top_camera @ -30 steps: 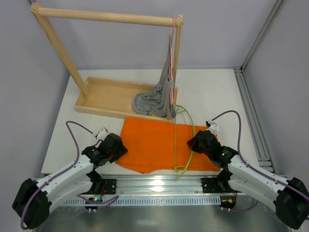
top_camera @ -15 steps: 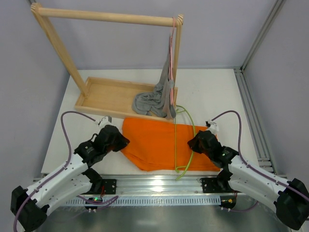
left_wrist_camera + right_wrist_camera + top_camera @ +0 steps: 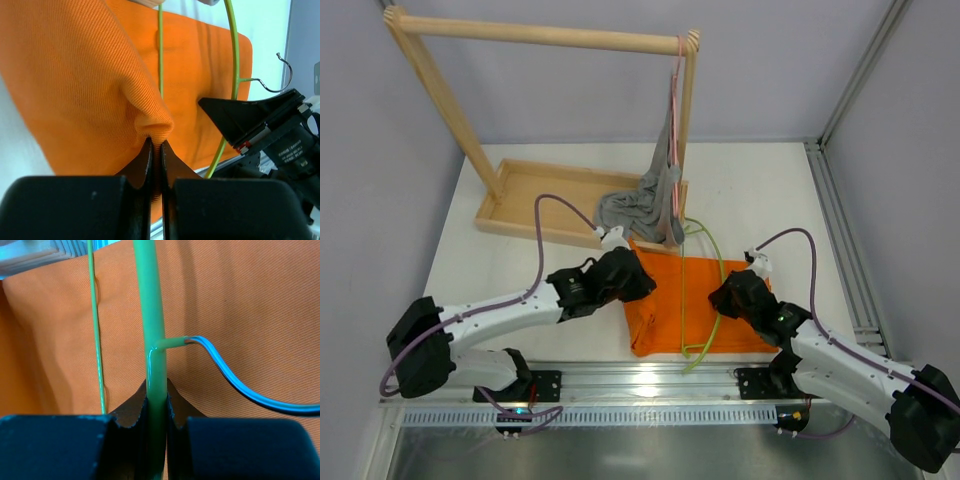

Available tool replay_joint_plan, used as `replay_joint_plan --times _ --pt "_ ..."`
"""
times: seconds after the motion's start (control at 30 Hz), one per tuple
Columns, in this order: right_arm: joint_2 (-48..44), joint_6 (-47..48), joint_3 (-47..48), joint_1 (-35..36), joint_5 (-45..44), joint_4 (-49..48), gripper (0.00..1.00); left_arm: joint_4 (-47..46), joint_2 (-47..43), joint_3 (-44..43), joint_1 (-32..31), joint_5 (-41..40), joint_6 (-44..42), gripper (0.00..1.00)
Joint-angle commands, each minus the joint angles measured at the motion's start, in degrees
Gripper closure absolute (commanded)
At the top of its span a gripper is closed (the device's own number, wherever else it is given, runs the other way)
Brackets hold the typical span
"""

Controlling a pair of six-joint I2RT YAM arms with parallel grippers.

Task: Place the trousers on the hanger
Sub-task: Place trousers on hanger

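Note:
The orange trousers [image 3: 665, 310] lie on the white table near its front edge, their left part folded over toward the right. My left gripper [image 3: 638, 285] is shut on a pinched fold of the trousers [image 3: 85, 75], lifted just left of the hanger's thin bar. The lime-green hanger [image 3: 682, 290] lies across the cloth. My right gripper [image 3: 720, 295] is shut on the hanger's thick green arm [image 3: 150, 305], right below where the metal hook [image 3: 235, 380] branches off. In the left wrist view the left gripper [image 3: 155, 142] faces the hanger [image 3: 235, 55], with the right gripper's fingers [image 3: 240, 117] beyond it.
A wooden rack [image 3: 550, 40] with a tray base [image 3: 535, 200] stands behind the trousers. A grey garment [image 3: 640, 210] hangs from a pink hanger [image 3: 674, 90] at its right post. A metal rail [image 3: 640, 385] runs along the near edge and an aluminium frame [image 3: 835, 230] along the right.
My left gripper shut on the trousers' left edge and carried it to the right, folding the cloth over toward the hanger. The right arm and the hanger stayed put.

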State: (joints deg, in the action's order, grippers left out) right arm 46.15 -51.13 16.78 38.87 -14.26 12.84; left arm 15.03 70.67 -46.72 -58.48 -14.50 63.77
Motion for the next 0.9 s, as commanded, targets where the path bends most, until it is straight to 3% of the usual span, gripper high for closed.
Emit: replay_joint_plan --times 0.0,0.13,0.47,0.53,0.63,0.67,0.7,0.77,0.87 --pt "-0.10 0.69 0.72 0.41 1.87 -4.84 0.96 -9.21 5.33 -5.74 -3.12 -1.32 4.26 1.00" --pt "-0.45 -0.02 0.54 0.41 2.48 -5.20 0.96 -12.73 12.98 -9.61 -4.98 -1.76 6.27 1.00" --pt "-1.42 -0.55 -0.51 0.41 2.75 -5.63 0.96 -25.82 21.43 -10.06 -6.12 -2.02 11.64 1.00" --pt "-1.42 -0.55 -0.52 0.33 2.92 -5.63 0.96 -26.62 21.70 -10.15 -6.12 -1.85 11.56 0.94" --pt "-1.33 -0.46 -0.43 0.41 3.10 -5.72 0.96 -25.75 20.91 -10.15 -6.12 -0.88 9.37 0.76" --pt "-1.41 -0.54 -0.34 0.33 3.10 -5.63 0.96 -25.05 20.47 -10.15 -6.12 -0.36 8.57 0.63" --pt "-1.33 -0.55 -0.34 0.33 3.10 -5.63 0.96 -24.35 19.77 -10.06 -6.12 1.82 5.52 0.59" --pt "-1.42 -0.46 -0.43 0.33 3.19 -5.55 0.96 -23.65 19.42 -10.06 -6.12 4.47 3.13 0.53" --pt "-1.85 -0.63 -0.69 0.41 2.92 -5.37 0.96 -22.41 18.80 -9.27 -6.30 7.99 1.45 0.53"
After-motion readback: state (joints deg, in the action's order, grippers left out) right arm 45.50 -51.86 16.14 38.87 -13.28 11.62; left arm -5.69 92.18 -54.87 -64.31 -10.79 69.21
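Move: My left hand already holds the end of the trousers about 12 cm above the table. The hanger's thin bar lies roughly 8 cm to its right, about 1 cm nearer and 11 cm lower; the thick green bar is some 16 cm to the right, 2 cm nearer and 11 cm down. The grey garment is about 19 cm ahead and 2 cm left, 6 cm lower. My right hand has the thick bar in its fingers, and the thin bar lies 8 cm to its left, level with it. I sweep my left hand about 10 cm to the right, sinking some 4 cm, carrying the held trouser end over the thin bar towards my right gripper. There my left fingers open about halfway and let go, while the hand rises some 2.5 cm, drifts a little farther right and rolls about 10 degrees, its left side dipping. My right hand stays put, keeping its pinch on the thick bar. ##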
